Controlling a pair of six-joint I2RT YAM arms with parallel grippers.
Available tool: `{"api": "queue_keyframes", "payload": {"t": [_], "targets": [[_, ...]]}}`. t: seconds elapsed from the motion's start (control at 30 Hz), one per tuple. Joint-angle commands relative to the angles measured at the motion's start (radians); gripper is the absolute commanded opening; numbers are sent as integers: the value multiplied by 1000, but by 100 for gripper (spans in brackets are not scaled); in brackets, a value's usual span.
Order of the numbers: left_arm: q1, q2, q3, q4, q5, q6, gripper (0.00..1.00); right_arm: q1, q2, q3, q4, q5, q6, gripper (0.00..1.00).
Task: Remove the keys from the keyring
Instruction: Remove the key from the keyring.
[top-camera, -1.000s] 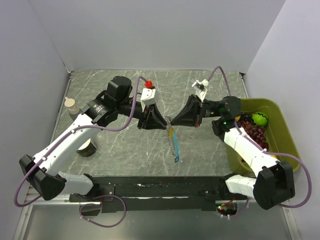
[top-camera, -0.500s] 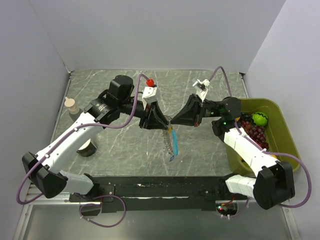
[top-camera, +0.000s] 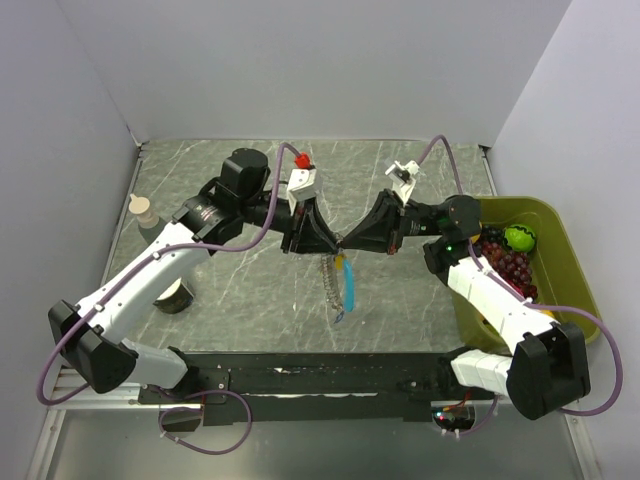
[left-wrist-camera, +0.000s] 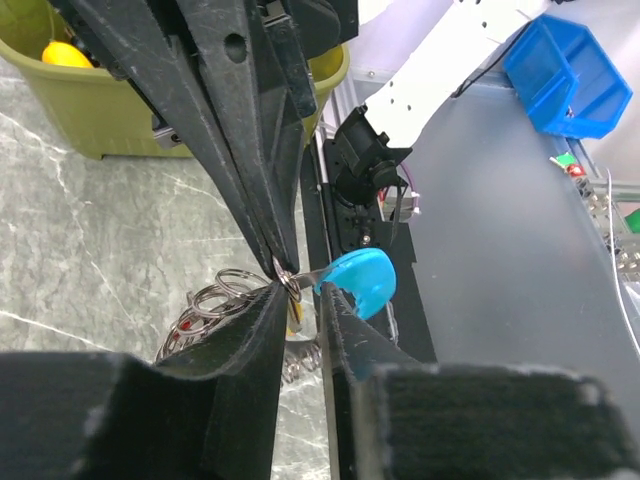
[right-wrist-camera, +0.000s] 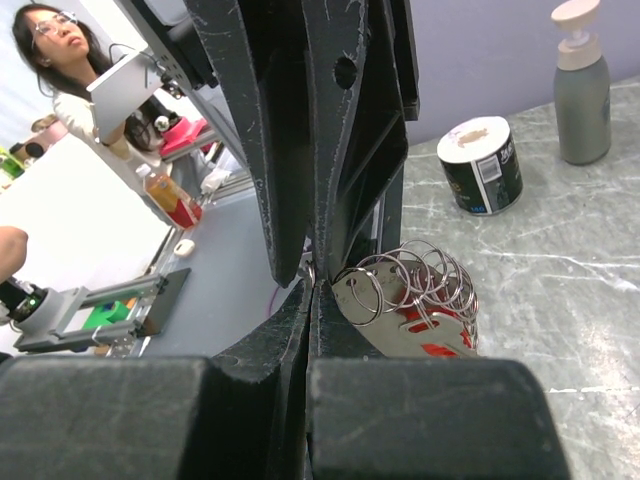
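The keyring (top-camera: 327, 280), a chain of silvery rings, hangs between my two grippers above the table's middle. The light-blue strip (top-camera: 347, 281) and a small blue key (top-camera: 340, 316) dangle beside it. My right gripper (top-camera: 350, 243) is shut on one ring (right-wrist-camera: 309, 270). The other rings (right-wrist-camera: 425, 275) and a silver key with red (right-wrist-camera: 432, 338) hang to the right of its fingers. My left gripper (top-camera: 332, 243) meets it tip to tip. Its fingers (left-wrist-camera: 262, 330) stand a narrow gap apart. A key blade with a bright blue head (left-wrist-camera: 362, 281) lies across their tips, with rings (left-wrist-camera: 212, 300) to the left.
An olive bin (top-camera: 560, 262) with grapes and a lime stands at the right. A pump bottle (top-camera: 145, 213) and a tape roll (top-camera: 176, 295) stand at the left; both show in the right wrist view, the bottle (right-wrist-camera: 583, 85) and the roll (right-wrist-camera: 482, 166). A black rail (top-camera: 320, 375) runs along the near edge.
My left wrist has shifted a little right. The hanging chain, strip and blue key have swung left and curled; the right arm has hardly moved.
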Motion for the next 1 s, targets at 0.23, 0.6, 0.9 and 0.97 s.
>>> {"api": "queue_keyframes", "payload": {"t": [0.23, 0.6, 0.9, 0.97], "targets": [[-1, 9, 10, 63, 24, -29, 1, -4, -30, 0, 39, 39, -15, 0], [-2, -43, 38, -66, -108, 123, 1, -10, -98, 113, -585, -17, -494, 33], [-34, -85, 108, -270, -355, 298, 1, 1, -149, 264, -1156, 153, -1117, 48], [-51, -80, 120, -309, -387, 313, 1, 16, -152, 258, -1162, 193, -1153, 49]]}}
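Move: The keyring's wire loop is still held in the right fingertips, level with that hand point and right at it. From the left hand the loop lies about 1 cm to the right, at the same height and straight ahead-level, just at its half-open tips. Below the left hand hangs the rest: the yellow key some 3 cm down, 1 cm back and 1 cm right; the blue strip 5 cm down, 3 cm back, 1 cm right; the steel plate 5 cm down, level, 1 cm left. Closing nearly in place, the left fingers pinch the keyring's wire loop while the right tips still hold it; then the left hand sinks about 2.5 cm, swinging forward and off to the left with the bunch and turning some 15 degrees. The right hand dips slightly, opens to about half and lets go, then eases forward and right, away from the loop, rolling about 20 degrees. ##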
